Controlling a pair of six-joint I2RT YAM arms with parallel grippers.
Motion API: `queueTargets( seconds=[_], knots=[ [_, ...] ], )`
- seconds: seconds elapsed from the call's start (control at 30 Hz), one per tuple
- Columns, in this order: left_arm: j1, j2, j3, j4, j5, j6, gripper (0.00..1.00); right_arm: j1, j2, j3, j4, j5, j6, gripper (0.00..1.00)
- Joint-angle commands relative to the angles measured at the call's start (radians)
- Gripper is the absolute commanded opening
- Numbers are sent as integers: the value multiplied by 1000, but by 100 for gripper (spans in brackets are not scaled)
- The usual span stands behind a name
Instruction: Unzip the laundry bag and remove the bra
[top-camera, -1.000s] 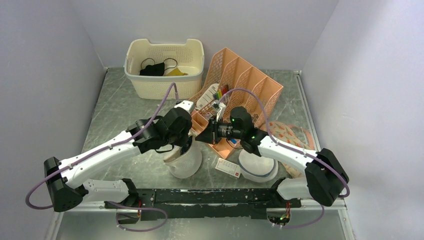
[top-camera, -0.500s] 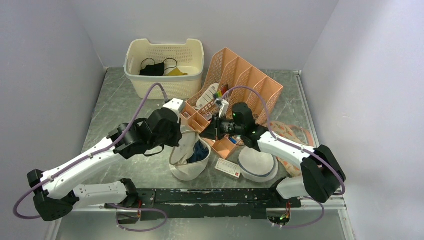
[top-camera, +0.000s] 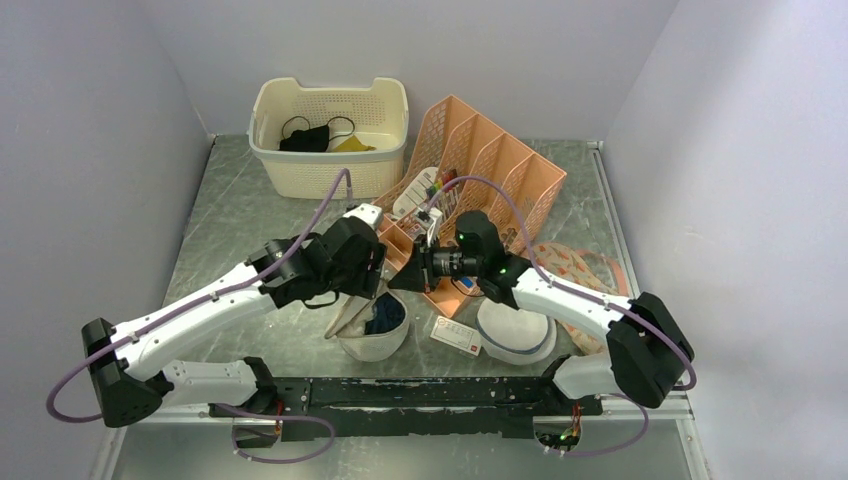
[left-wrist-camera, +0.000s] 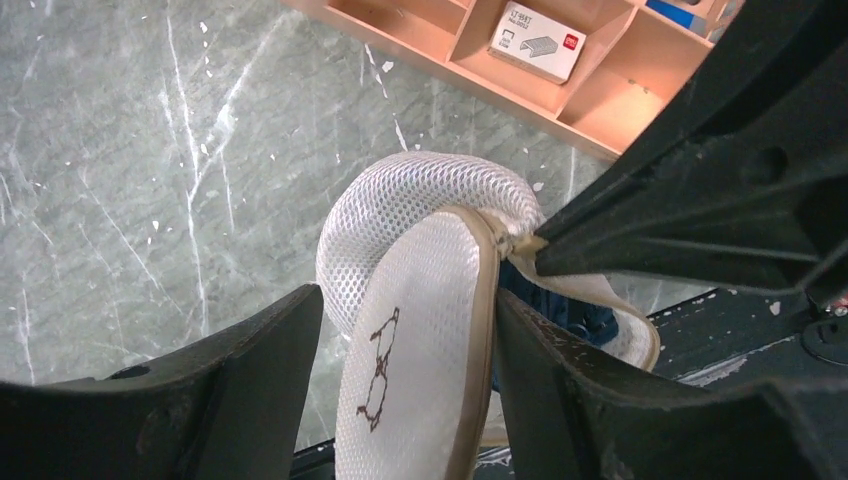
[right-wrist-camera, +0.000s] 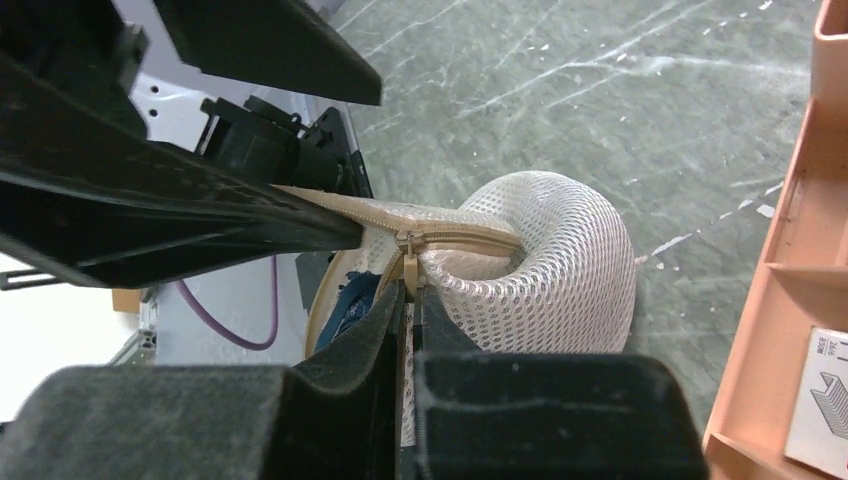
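The laundry bag (top-camera: 372, 338), white mesh with tan trim, sits on the table between the arms with its lid flap (left-wrist-camera: 420, 330) raised. The dark blue bra (top-camera: 385, 317) shows inside the opening and also appears in the wrist views (left-wrist-camera: 575, 312) (right-wrist-camera: 350, 300). My left gripper (left-wrist-camera: 408, 310) is open, with the flap standing loose between its fingers. My right gripper (right-wrist-camera: 410, 300) is shut on the tan zipper pull (right-wrist-camera: 408, 268) at the bag's rim, just right of the left gripper (top-camera: 372, 288). From above, the right gripper (top-camera: 397, 280) hovers over the bag's far edge.
A cream basket (top-camera: 330, 125) at the back holds a black mask-like cloth (top-camera: 305, 138). An orange file organizer (top-camera: 480, 160) and its tray with a staples box (left-wrist-camera: 535, 42) stand behind the bag. A grey-rimmed mesh disc (top-camera: 515, 335) and a small card (top-camera: 457, 337) lie to the right.
The left gripper, shut on the flap a second ago, has opened and swung left and back right. The bag has sagged lower. The right gripper keeps the zipper pull.
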Motion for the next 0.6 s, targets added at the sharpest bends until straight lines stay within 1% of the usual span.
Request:
queueTargets(
  seconds=[0.0,0.13,0.37,0.53,0.57],
  knots=[
    [3,33,32,22,-6,36,69,20,-38,31,23,-19,-29,0],
    [4,54,28,18,12,45,54,30,-40,33,25,-14,-30,0],
    [4,27,40,3,29,82,21,29,-23,25,26,35,-23,0],
    [4,-50,45,11,17,92,7,21,6,37,1,81,-7,0],
    [4,-69,43,20,22,92,7,13,9,32,11,86,6,0]
  ],
)
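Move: The laundry bag's loosened lid edge is already between the left hand's open fingers, about 2 cm below its hand point and 1 cm to the right. From that hand, the zip pull held by the right hand is roughly 4 cm right and 2 cm ahead; the navy bra in the bag some 4 cm right, 4 cm back and 6 cm down; the staple box about 10 cm right, 7 cm ahead and 15 cm lower. From the right hand, the lid edge lies about 3 cm left and 2 cm back. The bag's lid edge gets pinched by the left fingers: wide open around it, they sink about 1.5 cm with a slight drift to the right, shut on the tan border, then start back up by about 1 cm. The right hand keeps its closed grip on the zip pull beside it, easing up about 1 cm. ##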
